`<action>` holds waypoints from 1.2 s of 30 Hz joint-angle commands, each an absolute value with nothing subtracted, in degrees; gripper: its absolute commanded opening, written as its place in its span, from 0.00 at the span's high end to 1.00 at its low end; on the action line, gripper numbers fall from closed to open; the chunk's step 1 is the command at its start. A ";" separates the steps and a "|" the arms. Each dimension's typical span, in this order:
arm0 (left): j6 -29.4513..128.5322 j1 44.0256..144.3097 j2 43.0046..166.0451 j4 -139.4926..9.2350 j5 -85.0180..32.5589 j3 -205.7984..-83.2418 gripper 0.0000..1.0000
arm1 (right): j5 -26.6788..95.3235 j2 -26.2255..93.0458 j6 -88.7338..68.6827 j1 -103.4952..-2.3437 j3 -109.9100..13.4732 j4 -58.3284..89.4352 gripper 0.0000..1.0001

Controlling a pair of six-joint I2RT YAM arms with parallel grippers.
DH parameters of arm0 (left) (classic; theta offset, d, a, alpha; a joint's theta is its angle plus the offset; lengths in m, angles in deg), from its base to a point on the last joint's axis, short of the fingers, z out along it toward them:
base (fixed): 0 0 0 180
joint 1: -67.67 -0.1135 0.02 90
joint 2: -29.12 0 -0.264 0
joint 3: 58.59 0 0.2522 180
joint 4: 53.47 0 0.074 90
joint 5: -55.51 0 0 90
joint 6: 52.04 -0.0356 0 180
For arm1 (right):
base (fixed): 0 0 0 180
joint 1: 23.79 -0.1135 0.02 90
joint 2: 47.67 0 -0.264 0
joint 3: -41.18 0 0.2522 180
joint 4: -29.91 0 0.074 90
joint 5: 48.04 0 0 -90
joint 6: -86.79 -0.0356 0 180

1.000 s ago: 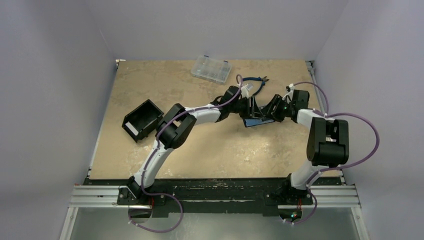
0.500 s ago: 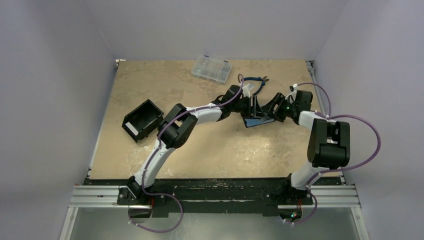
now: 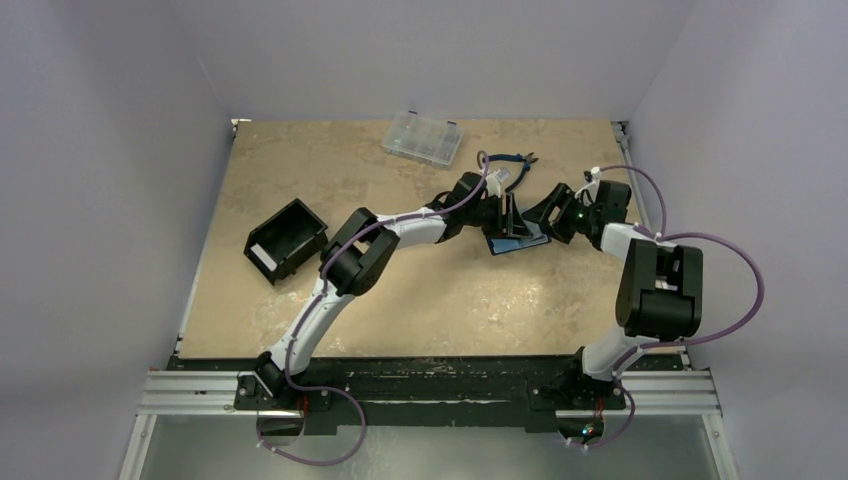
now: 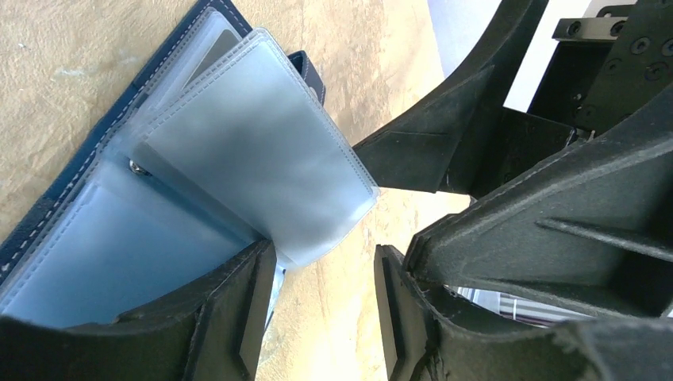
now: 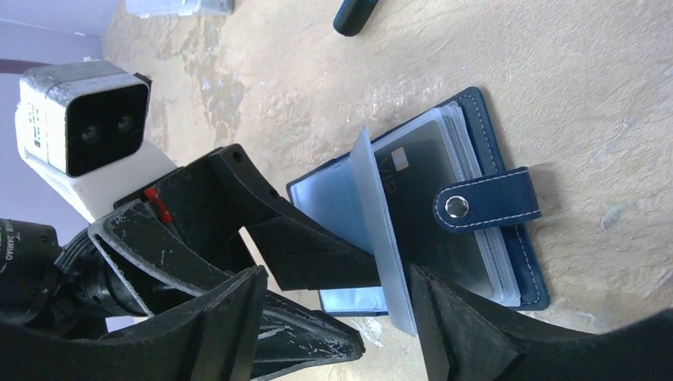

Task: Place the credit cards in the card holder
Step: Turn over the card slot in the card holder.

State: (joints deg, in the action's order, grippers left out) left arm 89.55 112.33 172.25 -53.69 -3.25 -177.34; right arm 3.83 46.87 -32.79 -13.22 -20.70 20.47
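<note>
The card holder [image 3: 518,241] lies open on the table, navy with a snap tab [image 5: 488,202] and clear sleeves [image 4: 262,151]. One sleeve [image 5: 381,230] stands upright. A grey credit card [image 5: 432,226] shows through the sleeves on the right half. My left gripper [image 4: 325,274] is open over the holder's near edge, bare table between its fingers, and a sleeve rests against its left finger [image 4: 238,309]. My right gripper [image 5: 337,274] is open, and the upright sleeve and a left finger stand between its jaws. In the top view the left gripper [image 3: 508,215] and right gripper [image 3: 545,217] meet above the holder.
A clear compartment case [image 3: 422,137] sits at the back. Blue-handled pliers [image 3: 512,160] lie just behind the grippers. A black open-topped box [image 3: 285,240] stands at the left. The table's right edge [image 3: 630,170] runs close to the right arm.
Both grippers have opened wider. The right gripper has risen a little. The card holder has stayed in place.
</note>
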 commanded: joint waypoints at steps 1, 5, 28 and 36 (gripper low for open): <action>88.08 112.40 170.50 -53.41 -2.50 -178.98 0.47 | 1.27 47.70 -33.08 -12.92 -19.78 22.98 0.28; 84.47 112.32 167.78 -57.01 -4.03 -178.26 0.47 | 1.18 47.95 -33.28 -12.81 -19.40 23.31 0.45; 85.66 113.26 163.36 -31.32 -8.44 -165.93 0.75 | -1.52 47.54 -37.55 -12.74 -17.89 26.89 0.50; 84.51 113.12 160.47 -29.17 -9.82 -160.86 0.88 | -3.73 49.16 -39.51 -12.31 -16.45 30.20 0.57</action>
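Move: The card slot standing up in the open card holder is some 2 cm right and 2 cm ahead of the left hand, a centimetre lower, with a left finger on its edge. From the right hand, the slot's middle is roughly 2 cm ahead, 1 cm left and 2 cm down, its near end between the spread fingers. The holder's snap strap lies about 4 cm right and 3 cm ahead of the right hand, and the pliers some 12 cm ahead and 4 cm left. Bring the left gripper off the card slot's edge, backing left a little, then lifting about 4 cm clear while its fingers go from half open to nearly shut and the wrist rolls some 15 degrees. Keep the right gripper around the slot's near end: dip about 1 cm, come back up and ease 1 cm left, narrowing the fingers without pinching, the right-hand finger against the slot's card side. ##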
